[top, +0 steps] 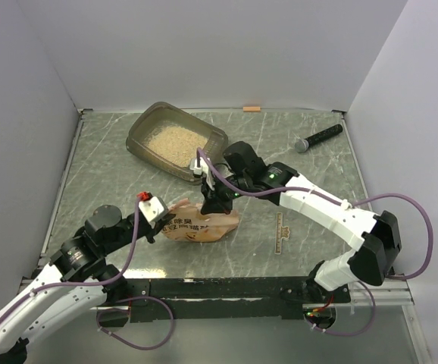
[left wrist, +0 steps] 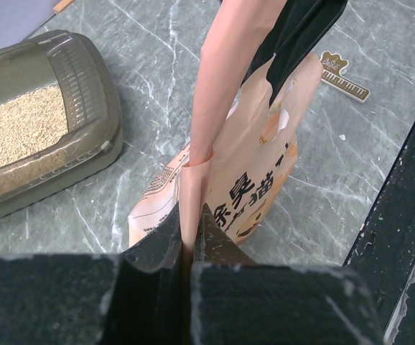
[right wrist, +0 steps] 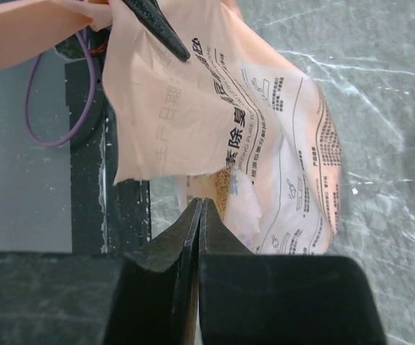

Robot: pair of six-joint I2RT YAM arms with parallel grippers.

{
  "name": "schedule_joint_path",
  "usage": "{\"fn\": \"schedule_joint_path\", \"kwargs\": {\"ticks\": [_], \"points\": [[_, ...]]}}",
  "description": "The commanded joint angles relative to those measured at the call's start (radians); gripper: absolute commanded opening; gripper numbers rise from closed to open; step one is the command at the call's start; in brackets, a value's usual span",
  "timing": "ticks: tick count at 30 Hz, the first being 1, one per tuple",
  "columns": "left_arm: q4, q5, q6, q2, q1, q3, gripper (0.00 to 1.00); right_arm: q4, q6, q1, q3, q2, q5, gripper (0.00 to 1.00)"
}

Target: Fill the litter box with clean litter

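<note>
The litter box (top: 139, 133) stands at the back left of the table, with a layer of beige clean litter (top: 175, 142) in it. It also shows at the upper left in the left wrist view as the litter box (left wrist: 92, 79). The orange-pink pouch (top: 204, 225) lies between the arms near the front. My left gripper (left wrist: 191, 212) is shut on a folded edge of the pouch (left wrist: 258, 172). My right gripper (right wrist: 200, 201) is shut, its tips just below the pouch's torn flap (right wrist: 171, 108), with nothing seen between them. Granules (right wrist: 225, 183) show inside the opening.
A black microphone-like stick (top: 319, 138) lies at the back right. A small tan ruler-like strip (top: 282, 231) lies right of the pouch. A small orange piece (top: 251, 108) sits at the back edge. A black rail (top: 226, 288) runs along the near edge.
</note>
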Motion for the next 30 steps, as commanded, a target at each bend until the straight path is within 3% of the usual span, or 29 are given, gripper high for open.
{"fn": "schedule_joint_path", "kwargs": {"ticks": [1,12,21,25,30], "points": [[0.039,-0.024,-0.005,0.009,-0.002,0.027,0.01,0.072,0.012,0.008,0.013,0.038,-0.039,0.00],[0.042,-0.028,0.009,0.032,-0.002,0.054,0.01,0.089,0.034,0.031,-0.005,0.092,-0.030,0.00],[0.066,-0.019,0.044,0.075,-0.002,0.113,0.01,-0.009,0.008,0.040,0.041,0.176,0.019,0.00],[0.062,-0.016,0.077,0.104,-0.002,0.154,0.01,-0.064,-0.026,0.037,0.062,0.196,0.017,0.13],[0.063,-0.016,0.102,0.135,-0.002,0.183,0.01,-0.158,-0.047,0.032,0.079,0.205,0.025,0.40]]}}
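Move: The torn mouth of the litter bag lies about 6 cm below the right hand's shut fingertips and some 2 cm to its left. From that hand the litter box is about 22 cm ahead and 7 cm left, and the gold comb some 22 cm to the right and 2 cm back, both on the table. The left hand, already pinching a corner of the bag, has the mouth some 8 cm to its right and 5 cm below. The right hand sinks about 6 cm into the bag's mouth, fingers starting to open; the left keeps its pinch. ##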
